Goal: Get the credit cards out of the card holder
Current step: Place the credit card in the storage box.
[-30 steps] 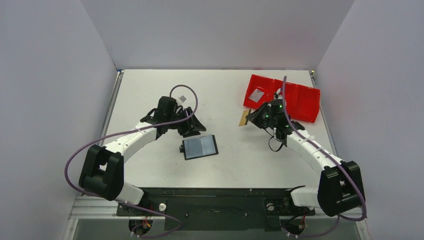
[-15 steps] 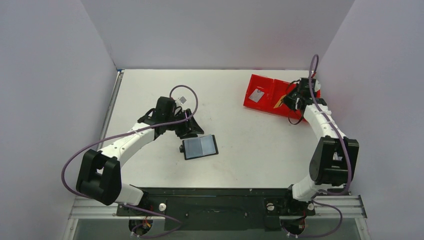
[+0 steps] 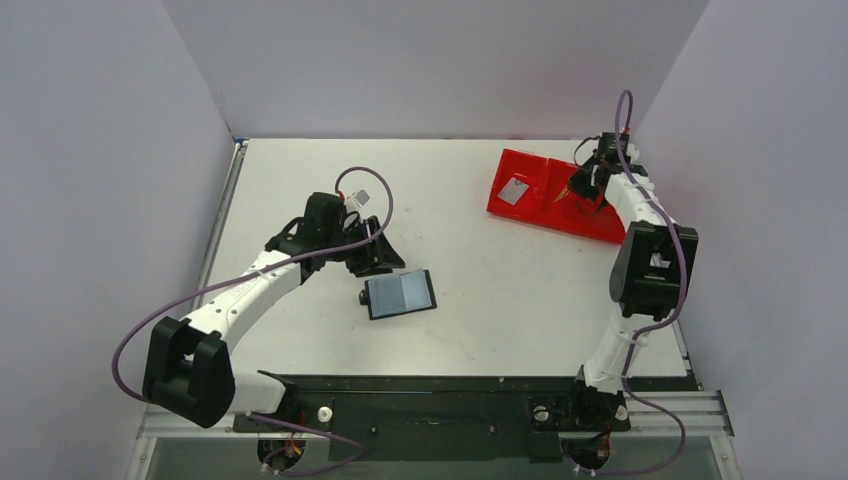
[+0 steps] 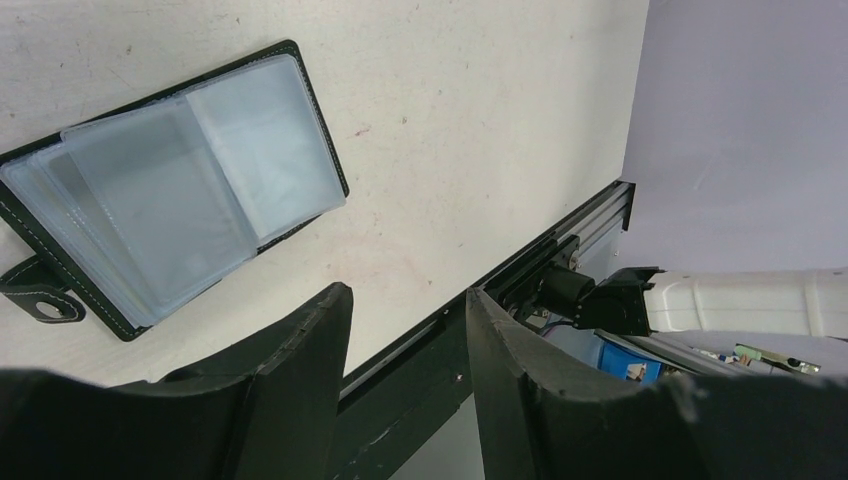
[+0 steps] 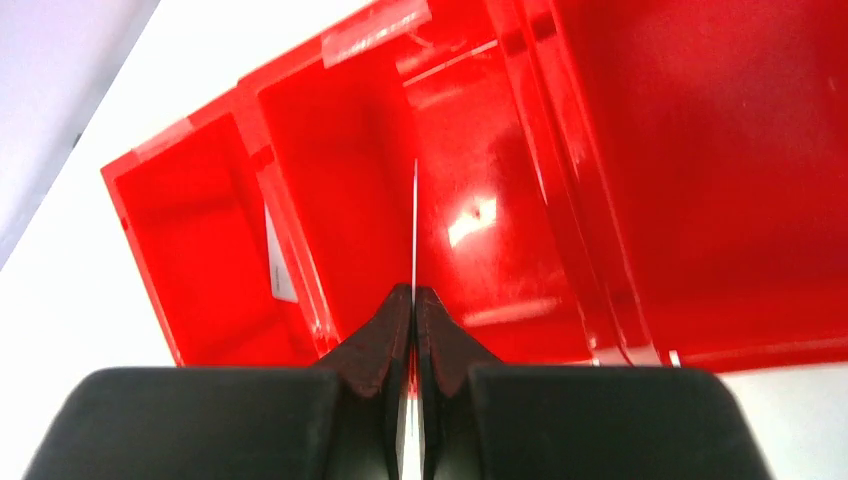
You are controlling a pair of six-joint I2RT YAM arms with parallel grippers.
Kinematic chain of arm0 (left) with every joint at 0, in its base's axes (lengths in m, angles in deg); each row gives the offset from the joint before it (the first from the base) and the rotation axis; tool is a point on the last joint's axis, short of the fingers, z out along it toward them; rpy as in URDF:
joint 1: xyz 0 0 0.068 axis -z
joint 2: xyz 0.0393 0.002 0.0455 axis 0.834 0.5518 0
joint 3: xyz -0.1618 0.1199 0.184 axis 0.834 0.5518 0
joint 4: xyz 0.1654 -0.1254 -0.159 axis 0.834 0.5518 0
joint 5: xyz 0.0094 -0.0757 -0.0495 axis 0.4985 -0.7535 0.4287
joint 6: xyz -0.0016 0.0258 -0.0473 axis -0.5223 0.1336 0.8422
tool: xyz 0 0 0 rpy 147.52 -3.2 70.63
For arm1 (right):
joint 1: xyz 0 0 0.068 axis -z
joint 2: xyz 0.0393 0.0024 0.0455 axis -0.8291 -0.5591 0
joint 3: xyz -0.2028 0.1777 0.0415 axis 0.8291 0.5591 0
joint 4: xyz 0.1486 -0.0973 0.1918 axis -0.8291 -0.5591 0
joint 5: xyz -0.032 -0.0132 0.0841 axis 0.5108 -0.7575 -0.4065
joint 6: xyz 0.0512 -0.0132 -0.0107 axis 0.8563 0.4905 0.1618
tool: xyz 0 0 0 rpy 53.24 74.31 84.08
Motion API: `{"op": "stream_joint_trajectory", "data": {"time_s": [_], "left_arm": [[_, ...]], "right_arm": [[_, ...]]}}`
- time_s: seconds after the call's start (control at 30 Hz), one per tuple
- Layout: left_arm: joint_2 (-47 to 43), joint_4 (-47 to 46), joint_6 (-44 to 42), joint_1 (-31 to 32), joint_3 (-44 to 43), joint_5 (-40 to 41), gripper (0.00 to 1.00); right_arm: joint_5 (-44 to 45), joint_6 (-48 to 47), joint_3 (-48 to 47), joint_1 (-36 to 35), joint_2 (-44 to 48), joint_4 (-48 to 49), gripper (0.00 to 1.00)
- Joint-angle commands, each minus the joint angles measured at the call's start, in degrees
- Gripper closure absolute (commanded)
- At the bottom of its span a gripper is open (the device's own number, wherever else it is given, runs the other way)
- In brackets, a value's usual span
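Note:
The card holder (image 3: 400, 294) lies open and flat on the table, its clear sleeves (image 4: 170, 220) facing up. My left gripper (image 3: 378, 262) hovers just behind it, open, nothing between its fingers (image 4: 405, 295). My right gripper (image 3: 583, 186) is over the red tray, shut on a thin credit card (image 5: 414, 220) seen edge-on, which points down into the middle compartment. A silver-grey credit card (image 3: 514, 191) lies in the tray's left compartment (image 5: 277, 265).
The red three-compartment tray (image 3: 600, 215) stands at the back right, close to the right wall. The black frame rail (image 3: 420, 395) with the arm bases runs along the near table edge.
The right arm has swung from mid-table to the back right, carrying the card over the red tray. The left arm has shifted only slightly; the card holder has not moved.

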State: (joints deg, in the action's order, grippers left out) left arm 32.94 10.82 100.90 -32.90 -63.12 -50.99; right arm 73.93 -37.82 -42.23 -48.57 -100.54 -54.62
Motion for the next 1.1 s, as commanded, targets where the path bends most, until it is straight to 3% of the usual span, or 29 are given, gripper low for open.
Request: {"op": "stream_joint_trajectory", "data": {"time_s": [0.0,0.07,0.4,0.53,0.7,0.83,1.07], "left_arm": [[-3.0,0.9,-1.6,-0.2,-1.9,0.3,0.57],[-3.9,1.0,-1.5,-0.2,-1.6,0.6,0.57],[-5.5,1.2,-1.4,-0.1,-0.1,1.8,0.56],[-5.3,1.0,-1.2,-0.1,0.7,2.4,0.56],[-5.1,0.7,-1.2,-0.2,1.5,3.9,0.56],[-5.3,1.1,-0.4,-0.7,3.2,7.3,0.56],[-6.5,2.8,0.4,-3.5,7.3,14.8,0.56]], "right_arm": [[-0.6,-0.7,-6.2,0.6,-3.8,-1.6,1.0],[-0.6,-0.6,-7.3,0.6,-4.9,-1.7,1.0],[0.8,-1.0,-12.5,0.6,-6.7,-4.9,0.66],[2.1,-1.6,-11.9,0.2,-3.5,-5.9,0.57],[3.1,-2.6,-9.1,-1.7,2.6,-8.0,0.52],[3.9,-3.3,-1.6,-6.1,9.4,-7.7,0.5],[5.5,-1.8,12.1,-22.7,19.9,-3.7,0.49]]}}
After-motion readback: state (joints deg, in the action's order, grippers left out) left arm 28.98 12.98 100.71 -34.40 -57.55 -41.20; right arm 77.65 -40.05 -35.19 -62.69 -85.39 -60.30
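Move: The right hand holds the gold card edge-on over the red storage box. The middle compartment's centre lies about 5 cm ahead, 1 cm to the left and 11 cm below. The silver card in the left compartment is some 16 cm left and 7 cm ahead; the right compartment's centre is about 13 cm right and 2 cm ahead. For the left hand, the middle compartment is roughly 26 cm ahead, 49 cm right and 15 cm below. Letting go of the gold card over the middle compartment, the right hand first eases forward and down some 2.5 cm each and opens its shut fingers to about half. It then rises about 7 cm, drawing back and swinging left roughly 10 cm, away from the compartment, the wrist turning slightly counter-clockwise. The empty, still open left hand lifts a little, then moves left and sinks about 4 cm. ##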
